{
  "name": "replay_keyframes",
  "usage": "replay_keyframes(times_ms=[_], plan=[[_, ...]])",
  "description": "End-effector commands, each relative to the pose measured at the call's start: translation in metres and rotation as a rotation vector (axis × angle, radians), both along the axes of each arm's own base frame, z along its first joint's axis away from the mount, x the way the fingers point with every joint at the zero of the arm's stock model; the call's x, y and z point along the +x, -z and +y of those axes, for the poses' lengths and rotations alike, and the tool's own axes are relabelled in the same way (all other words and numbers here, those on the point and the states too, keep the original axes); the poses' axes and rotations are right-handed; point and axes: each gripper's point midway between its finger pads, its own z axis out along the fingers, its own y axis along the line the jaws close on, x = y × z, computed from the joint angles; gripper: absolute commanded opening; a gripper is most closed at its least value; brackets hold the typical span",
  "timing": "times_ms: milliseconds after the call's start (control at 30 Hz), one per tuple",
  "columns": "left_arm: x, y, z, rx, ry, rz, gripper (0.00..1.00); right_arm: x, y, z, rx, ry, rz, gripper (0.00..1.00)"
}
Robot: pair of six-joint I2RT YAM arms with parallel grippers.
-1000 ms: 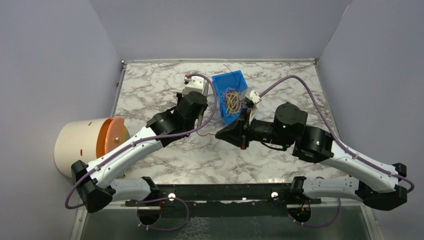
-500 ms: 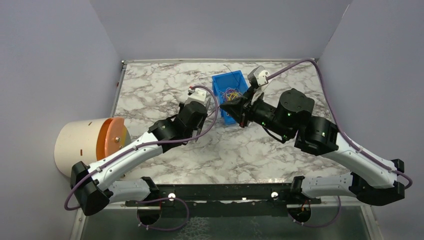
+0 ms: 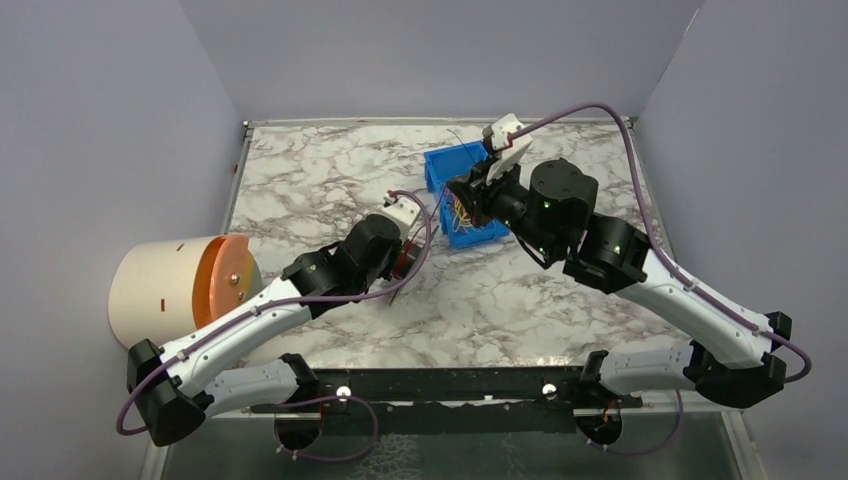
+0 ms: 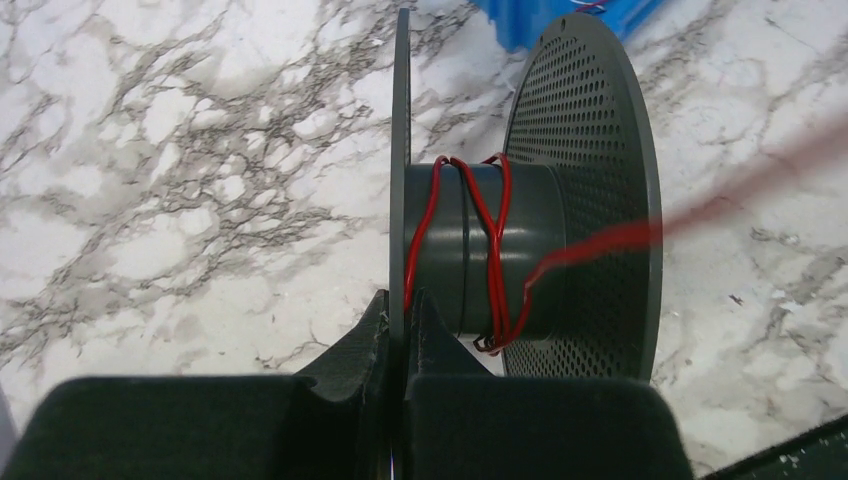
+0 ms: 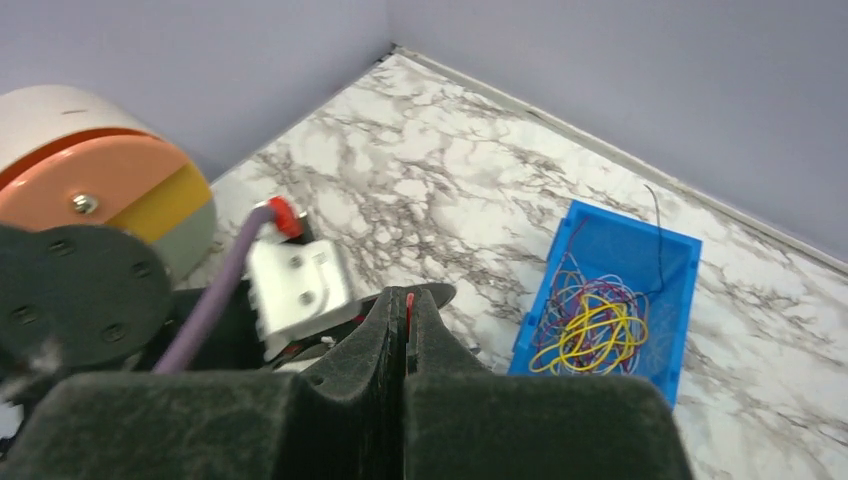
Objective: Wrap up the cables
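My left gripper (image 4: 400, 305) is shut on the thin flange of the black round spool (image 4: 560, 250) and holds it on edge above the table. A red cable (image 4: 497, 240) is wound a few turns round the spool's hub and runs off to the right, blurred. My right gripper (image 5: 407, 300) is shut on that red cable (image 5: 410, 297) and hangs over the blue bin (image 5: 670, 250). The other cables (image 5: 595, 325), a yellow, purple and orange tangle, lie in the bin. In the top view the left gripper (image 3: 405, 262) is at mid-table and the right gripper (image 3: 458, 190) is by the bin (image 3: 440, 160).
A cream cylinder with an orange and yellow face (image 3: 175, 285) lies at the table's left edge and also shows in the right wrist view (image 5: 90, 180). Grey walls close in the back and both sides. The marble table (image 3: 300, 180) spreads around the arms.
My right gripper has swung from the middle of the table up and back to the blue bin, drawing the red cable with it. My left gripper has brought the spool back toward the near side.
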Motion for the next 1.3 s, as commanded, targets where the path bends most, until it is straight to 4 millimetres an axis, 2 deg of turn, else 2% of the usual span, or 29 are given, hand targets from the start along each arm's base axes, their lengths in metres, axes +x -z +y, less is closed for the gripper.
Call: replay_keyframes(times_ms=[0, 300, 433, 567, 1000, 1267], plan=[[-0.016, -0.024, -0.023, -0.114, 0.174, -0.038, 0.00, 0.023, -0.020, -0.003, 0.052, 0.027, -0.029, 0.01], [-0.055, -0.047, -0.040, -0.250, 0.400, -0.026, 0.00, 0.059, 0.009, -0.009, 0.066, 0.056, 0.049, 0.01], [-0.070, -0.063, -0.041, -0.306, 0.459, -0.035, 0.00, 0.070, 0.032, -0.021, 0.070, 0.089, 0.104, 0.01], [-0.080, -0.080, -0.040, -0.364, 0.492, -0.055, 0.00, 0.074, 0.065, -0.035, 0.067, 0.124, 0.172, 0.01], [-0.097, -0.121, -0.035, -0.490, 0.528, -0.113, 0.00, 0.059, 0.138, -0.076, 0.071, 0.226, 0.302, 0.01], [-0.104, -0.162, -0.029, -0.631, 0.514, -0.205, 0.00, 0.046, 0.180, -0.079, 0.088, 0.223, 0.401, 0.01]])
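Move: The left fingers already pinch one flange of the spool, whose middle lies about 4 cm ahead, 5 cm right and 3 cm below them. From the right fingers, which hold the red cable, the spool lies some 6 cm ahead, 7 cm left and 25 cm below. The blue box stands on the table about 30 cm ahead of the right hand, 6 cm to its right and 39 cm below. Keeping its pinch on the red cable, the right hand swings forward about 8 cm past the spool, then sinks some 18 cm while drifting right and slightly back, fingers tipping down about 20 degrees. The left hand, still gripping the flange, draws the spool back and up by roughly 10 cm each, turning it clockwise and rolling its free flange upward. ##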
